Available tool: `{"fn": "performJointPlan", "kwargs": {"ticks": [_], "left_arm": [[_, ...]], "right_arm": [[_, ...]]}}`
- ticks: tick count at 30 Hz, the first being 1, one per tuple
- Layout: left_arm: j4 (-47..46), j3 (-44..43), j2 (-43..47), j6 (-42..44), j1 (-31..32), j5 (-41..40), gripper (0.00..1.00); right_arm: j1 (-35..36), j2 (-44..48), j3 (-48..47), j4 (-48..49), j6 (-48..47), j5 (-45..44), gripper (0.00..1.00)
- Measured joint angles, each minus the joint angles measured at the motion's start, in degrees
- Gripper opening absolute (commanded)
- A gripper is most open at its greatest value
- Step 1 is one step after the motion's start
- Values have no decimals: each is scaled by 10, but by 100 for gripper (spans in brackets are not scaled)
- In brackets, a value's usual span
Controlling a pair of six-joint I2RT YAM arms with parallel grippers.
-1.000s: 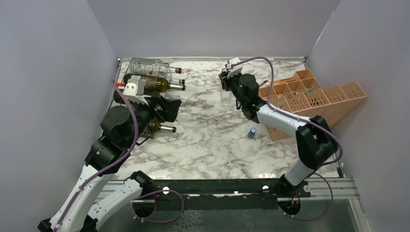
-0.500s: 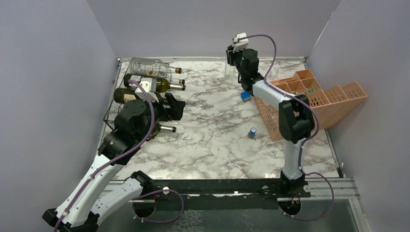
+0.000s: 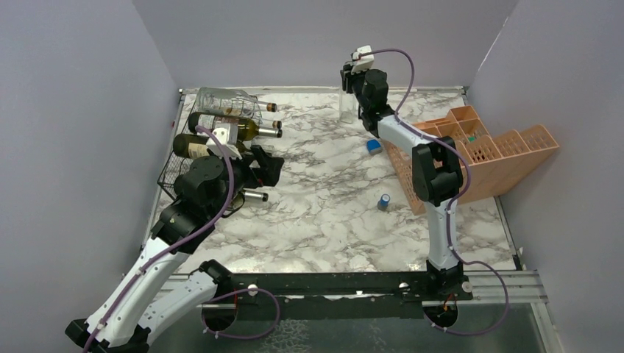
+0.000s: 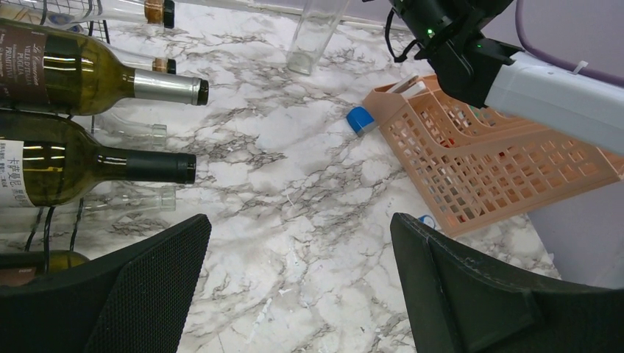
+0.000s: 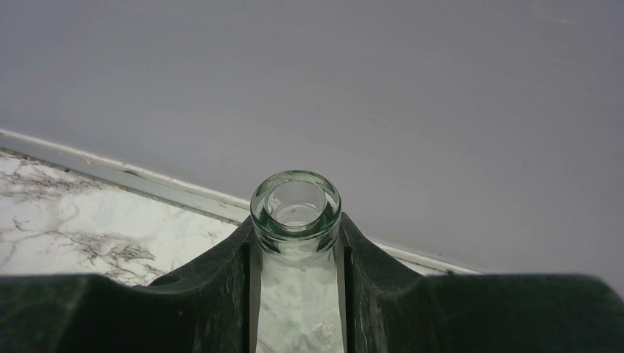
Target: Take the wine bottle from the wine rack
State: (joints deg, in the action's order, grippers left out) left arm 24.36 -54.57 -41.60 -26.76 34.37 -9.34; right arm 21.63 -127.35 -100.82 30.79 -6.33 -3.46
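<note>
The black wire wine rack (image 3: 171, 175) stands at the table's left edge with several bottles lying on it, necks pointing right. In the left wrist view a green wine bottle with a silver cap (image 4: 96, 77) lies above one with a black cap (image 4: 88, 165). My left gripper (image 3: 268, 168) hovers just right of those necks, open and empty (image 4: 298, 220). Far back, my right gripper (image 3: 352, 79) is shut on the neck of an upright clear glass bottle (image 3: 346, 107). Its open mouth (image 5: 296, 209) shows between the black fingers (image 5: 221, 287), base near the marble.
A salmon-orange compartment crate (image 3: 478, 158) leans at the right. A flat blue piece (image 3: 374, 146) and a small blue cap (image 3: 384, 201) lie on the marble table (image 3: 316, 213). Grey walls close in the back and both sides.
The right arm has stretched back toward the rear wall, carrying the clear bottle away from mid-table. The left gripper has drifted slightly right of the rack, still open.
</note>
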Motion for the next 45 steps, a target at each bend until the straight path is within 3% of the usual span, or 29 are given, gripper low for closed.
{"fn": "performJointPlan", "kwargs": {"ticks": [10, 14, 19, 24, 30, 34, 45], "left_arm": [[0, 4, 19, -11, 0, 0, 99], [1, 4, 19, -15, 0, 0, 98], [3, 4, 21, -24, 0, 0, 98], [8, 4, 31, -35, 0, 0, 97], [18, 4, 39, -50, 0, 0, 97], [21, 4, 46, -54, 0, -2, 97], [60, 8, 32, -54, 0, -8, 98]], "right_arm": [[0, 9, 58, 87, 4, 0, 33], [0, 13, 66, 95, 4, 0, 48], [0, 15, 76, 93, 1, 0, 80], [0, 27, 85, 80, -10, 0, 100], [0, 95, 117, 26, -10, 11, 99], [0, 197, 217, 13, 5, 43, 99], [0, 454, 432, -148, 21, 223, 100]]}}
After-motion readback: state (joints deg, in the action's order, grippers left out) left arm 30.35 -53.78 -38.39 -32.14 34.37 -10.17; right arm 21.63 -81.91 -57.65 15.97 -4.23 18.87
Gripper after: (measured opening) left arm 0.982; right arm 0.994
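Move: My right hand already grips the clear glass bottle by its neck, upright at the far side of the table, its middle about 12 cm below the fingers. The blue block lies some 12 cm back and 11 cm to the right of that hand, the blue-capped vial roughly 33 cm back and 15 cm right, both about 24 cm below. From my left hand the bottle is around 37 cm ahead and 26 cm right, its middle some 19 cm lower. I ease my right hand back about 1 cm as the wrist tips up slightly, settling the bottle, then open the fingers wide to let go of its neck. I quickly draw back some 20 cm from it, rising a little before sinking again, while the wrist turns about 20 degrees counter-clockwise and tips down. ##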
